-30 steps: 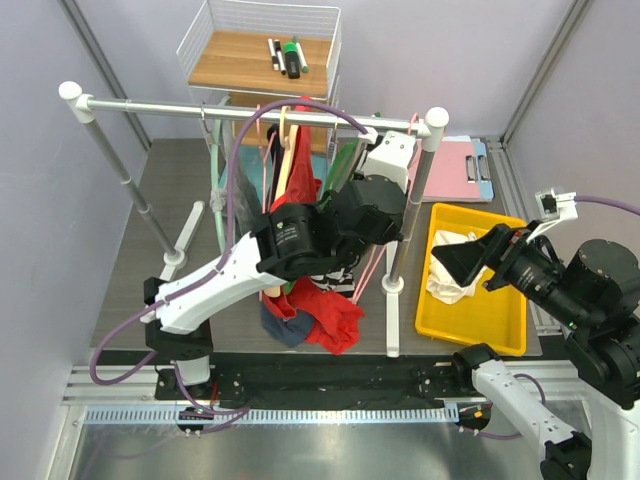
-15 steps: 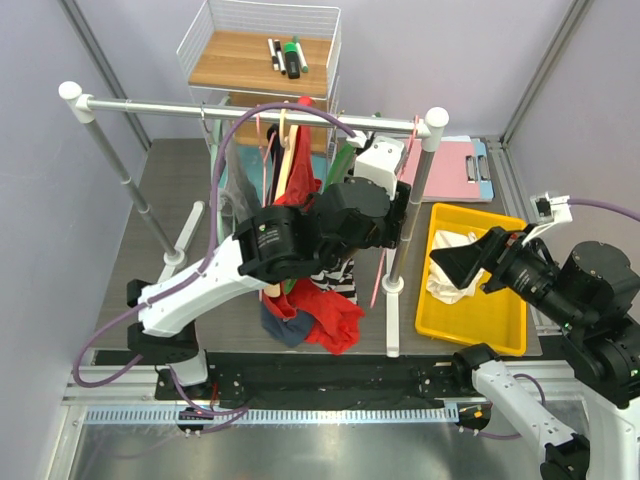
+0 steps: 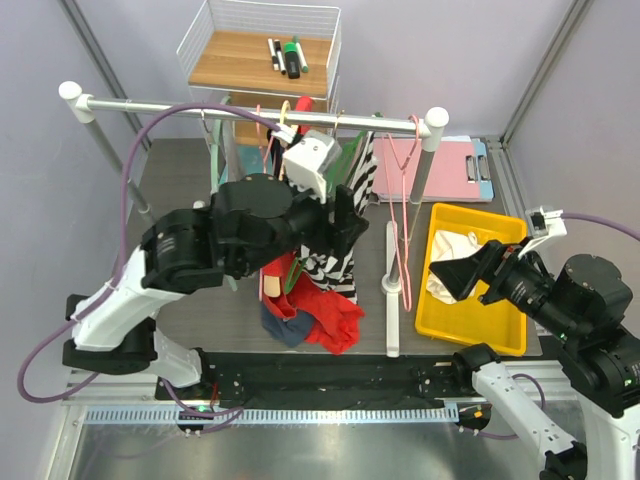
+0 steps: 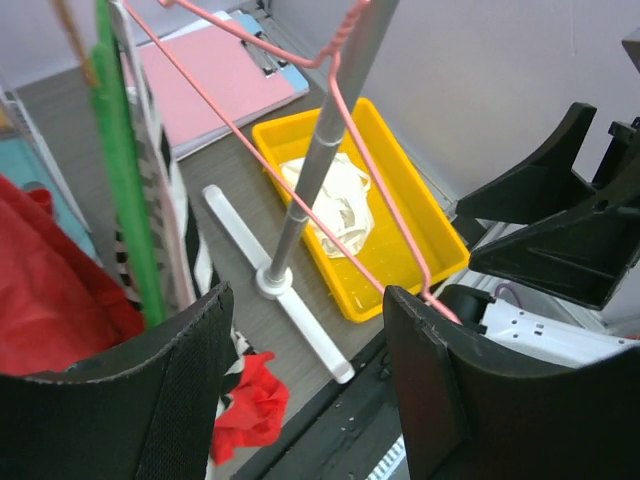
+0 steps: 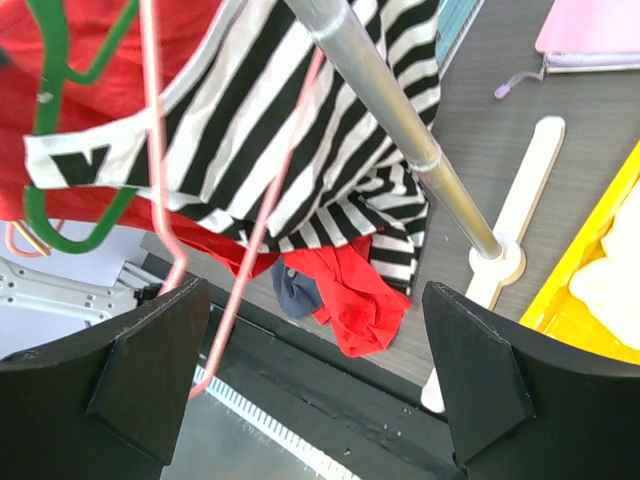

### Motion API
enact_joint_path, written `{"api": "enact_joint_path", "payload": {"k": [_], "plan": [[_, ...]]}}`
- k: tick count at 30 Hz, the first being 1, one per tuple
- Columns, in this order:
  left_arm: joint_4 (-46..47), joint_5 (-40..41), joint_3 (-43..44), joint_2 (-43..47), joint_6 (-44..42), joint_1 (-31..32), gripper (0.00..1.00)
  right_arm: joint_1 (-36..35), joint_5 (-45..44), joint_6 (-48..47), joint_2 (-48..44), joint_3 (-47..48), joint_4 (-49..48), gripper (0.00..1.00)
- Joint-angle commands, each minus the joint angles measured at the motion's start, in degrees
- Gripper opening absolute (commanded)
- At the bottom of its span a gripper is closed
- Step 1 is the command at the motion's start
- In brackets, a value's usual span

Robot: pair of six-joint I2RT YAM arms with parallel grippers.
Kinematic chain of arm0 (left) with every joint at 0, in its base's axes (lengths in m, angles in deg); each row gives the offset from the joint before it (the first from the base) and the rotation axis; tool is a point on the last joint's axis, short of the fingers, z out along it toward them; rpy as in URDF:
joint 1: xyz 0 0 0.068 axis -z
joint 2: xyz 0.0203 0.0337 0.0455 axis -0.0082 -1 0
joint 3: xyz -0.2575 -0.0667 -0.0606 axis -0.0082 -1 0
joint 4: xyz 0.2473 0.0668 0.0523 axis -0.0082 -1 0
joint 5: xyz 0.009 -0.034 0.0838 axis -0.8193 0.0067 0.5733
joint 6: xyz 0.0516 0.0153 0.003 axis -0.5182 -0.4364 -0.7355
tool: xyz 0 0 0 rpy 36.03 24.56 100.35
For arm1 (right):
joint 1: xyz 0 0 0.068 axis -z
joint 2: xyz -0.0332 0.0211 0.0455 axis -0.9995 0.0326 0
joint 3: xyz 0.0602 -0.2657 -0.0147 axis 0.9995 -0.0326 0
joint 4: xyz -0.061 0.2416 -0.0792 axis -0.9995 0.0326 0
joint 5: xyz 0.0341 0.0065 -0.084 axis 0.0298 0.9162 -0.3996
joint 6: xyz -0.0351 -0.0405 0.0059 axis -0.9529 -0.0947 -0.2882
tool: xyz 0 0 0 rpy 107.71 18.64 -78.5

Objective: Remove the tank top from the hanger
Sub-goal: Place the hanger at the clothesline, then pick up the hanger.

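Note:
A bare pink hanger (image 3: 405, 215) (image 4: 370, 170) (image 5: 258, 225) hangs at the right end of the rack rod (image 3: 200, 105). A crumpled white garment (image 3: 442, 288) (image 4: 335, 205), the tank top as far as I can tell, lies in the yellow bin (image 3: 490, 335). My left gripper (image 3: 345, 222) (image 4: 308, 310) stands open and empty, left of the pink hanger and beside a striped top (image 3: 335, 265) (image 5: 260, 130) on a green hanger (image 4: 125, 190). Above the bin, my right gripper (image 3: 472, 265) (image 5: 315, 300) is wide open with nothing in it.
Red and dark blue clothes (image 3: 325, 318) lie heaped under the rack, and more red cloth hangs on it. The rack's right post stands on a white foot (image 3: 390, 300). A pink clipboard (image 3: 445, 170) lies behind the bin. A wire shelf (image 3: 260, 50) stands at the back.
My left gripper has opened and swung left, away from the rack's right post. The pink hanger now hangs free near that post. The right arm has barely moved.

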Motion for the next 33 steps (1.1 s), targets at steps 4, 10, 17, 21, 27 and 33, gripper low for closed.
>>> {"api": "enact_joint_path", "payload": {"k": [4, 10, 17, 21, 27, 33], "plan": [[-6.71, 4.23, 4.96, 1.65, -6.26, -3.82, 0.66, -0.22, -0.17, 0.35, -1.74, -3.13, 1.0, 0.93], [-6.28, -0.32, 5.32, -0.19, -8.03, -12.08, 0.64, -0.22, -0.08, 0.7, -2.8, -3.57, 1.8, 0.92], [-2.42, -4.46, 3.83, -1.51, -8.55, -14.02, 0.53, -0.22, -0.61, 0.35, -3.15, -3.48, 3.38, 0.92], [-1.27, -4.64, 3.57, -2.22, -8.46, -14.11, 0.5, -0.22, -0.61, 0.18, -3.41, -3.48, 3.47, 0.92], [-0.92, -4.11, 3.31, -3.62, -8.2, -14.11, 0.45, -0.22, -0.52, 0.09, -3.68, -3.66, 3.47, 0.92], [0.57, -3.85, 1.9, -3.89, -7.85, -14.11, 0.4, -0.22, -0.44, -0.61, -3.15, -3.13, 3.99, 0.93]]}}
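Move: The green hanger holding the striped tank top hangs about 11 cm ahead of the left hand, roughly 3 cm to its left and some 4 cm lower. The pink hanger, already let go on the rail, hangs about 7 cm ahead and 9 cm to the right, also 4 cm down; the red top is some 8 cm ahead, 10 cm left and 8 cm below. From the right hand the green hanger lies about 18 cm ahead, 21 cm left and slightly higher. The left fingers come to straddle the green hanger's near arm just short of its hook, with no grip yet to be seen. Leaving the empty pink hanger, the hand swings about 6 cm left and a little up, then reaches some 8 cm forward in all, eases 3 cm back to the right as it sinks, and the fingers close partway. The open right hand sinks about 3 cm, tipping slightly down. ##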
